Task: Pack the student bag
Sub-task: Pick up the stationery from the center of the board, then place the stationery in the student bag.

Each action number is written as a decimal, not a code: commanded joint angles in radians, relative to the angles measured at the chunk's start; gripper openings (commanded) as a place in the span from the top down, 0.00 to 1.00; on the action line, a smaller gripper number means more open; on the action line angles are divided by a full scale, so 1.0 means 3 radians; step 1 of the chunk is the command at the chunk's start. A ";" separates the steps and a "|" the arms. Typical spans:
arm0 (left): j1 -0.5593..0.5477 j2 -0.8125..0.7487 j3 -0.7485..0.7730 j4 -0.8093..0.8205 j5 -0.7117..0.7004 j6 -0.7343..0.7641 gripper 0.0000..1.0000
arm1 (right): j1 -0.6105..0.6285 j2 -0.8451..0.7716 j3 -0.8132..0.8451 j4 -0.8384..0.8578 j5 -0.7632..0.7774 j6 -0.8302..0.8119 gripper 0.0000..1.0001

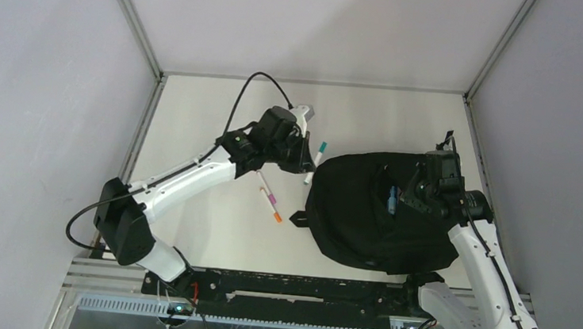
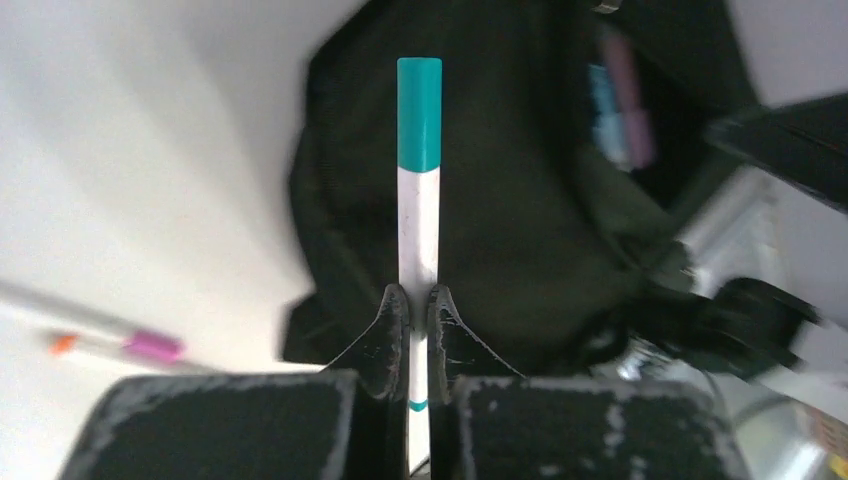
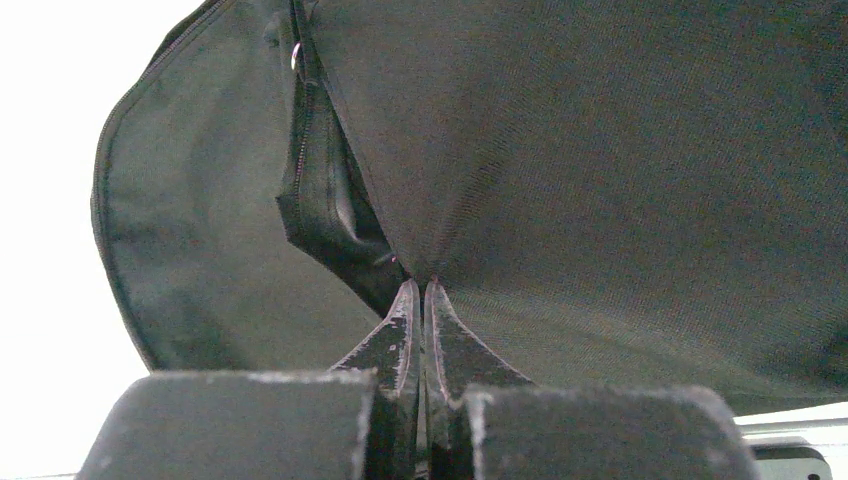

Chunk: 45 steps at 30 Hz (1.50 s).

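Note:
The student bag [image 1: 363, 218] is a large black backpack lying right of centre, with a pocket held agape. Blue and purple pens [image 1: 391, 199] show inside that opening. My left gripper [image 1: 307, 164] hangs just left of the bag, shut on a white marker with a teal cap [image 1: 318, 155]. In the left wrist view the marker [image 2: 418, 200] sticks straight out of the gripper [image 2: 418, 300] toward the bag [image 2: 500, 230]. My right gripper [image 3: 422, 287] is shut on a fold of the bag's fabric [image 3: 600, 150] beside the zip, over the bag [image 1: 411, 197] in the top view.
Two more markers lie on the table left of the bag, one with a pink band [image 1: 268, 189] and one with an orange tip [image 1: 276, 216]. A black strap end [image 1: 298, 218] pokes out at the bag's left side. Grey walls enclose the table.

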 commanded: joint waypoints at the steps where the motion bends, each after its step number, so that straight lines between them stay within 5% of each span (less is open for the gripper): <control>1: -0.0227 0.0068 0.0152 0.0455 0.0816 -0.0460 1.00 | 0.0005 -0.0029 0.0026 0.0206 -0.0022 0.0011 1.00; 15: -0.0565 0.1072 0.0587 0.1288 0.1744 -0.1761 1.00 | 0.0012 -0.0088 0.0026 0.0125 0.0001 0.0006 1.00; 28: -0.0603 0.1837 0.1105 0.1653 0.1763 -0.2340 1.00 | 0.0034 -0.0089 0.0026 0.0145 -0.0016 0.0037 1.00; 33: -0.0605 0.2165 0.1635 0.1237 0.1400 -0.1996 0.75 | 0.0058 -0.0108 0.0026 0.0131 0.0001 0.0047 1.00; 38: -0.0616 0.2089 0.1544 0.1267 0.1368 -0.1921 0.50 | 0.0058 -0.0135 0.0026 0.0094 0.0048 0.0032 1.00; 45: -0.0621 0.1458 0.1065 0.1320 0.1433 -0.1532 0.51 | 0.0067 -0.0076 0.0026 0.0146 0.0015 0.0041 1.00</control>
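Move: The left hand holds the green-capped marker; the open mouth of the black bag, with the blue highlighter inside, lies about 23 cm to its right, 5 cm back and 10 cm lower. The purple-capped marker lies roughly 11 cm to its left and 1 cm ahead, the orange-capped one 10 cm left and 3 cm back, both some 19 cm below. The right hand pinches the bag's flap, with that mouth about 4 cm to its left, level fore and aft, and 6 cm down. Rightwards, by some 22 cm, the left hand carries the green-capped marker over the bag, first swinging back about 8 cm, then coming forward again by half of that and sinking to the bag's mouth. The wrist turns about 40 degrees, bringing the fingers round to point right and down, then they open halfway and let go of the marker. The right hand stays put, still pinching the flap. ##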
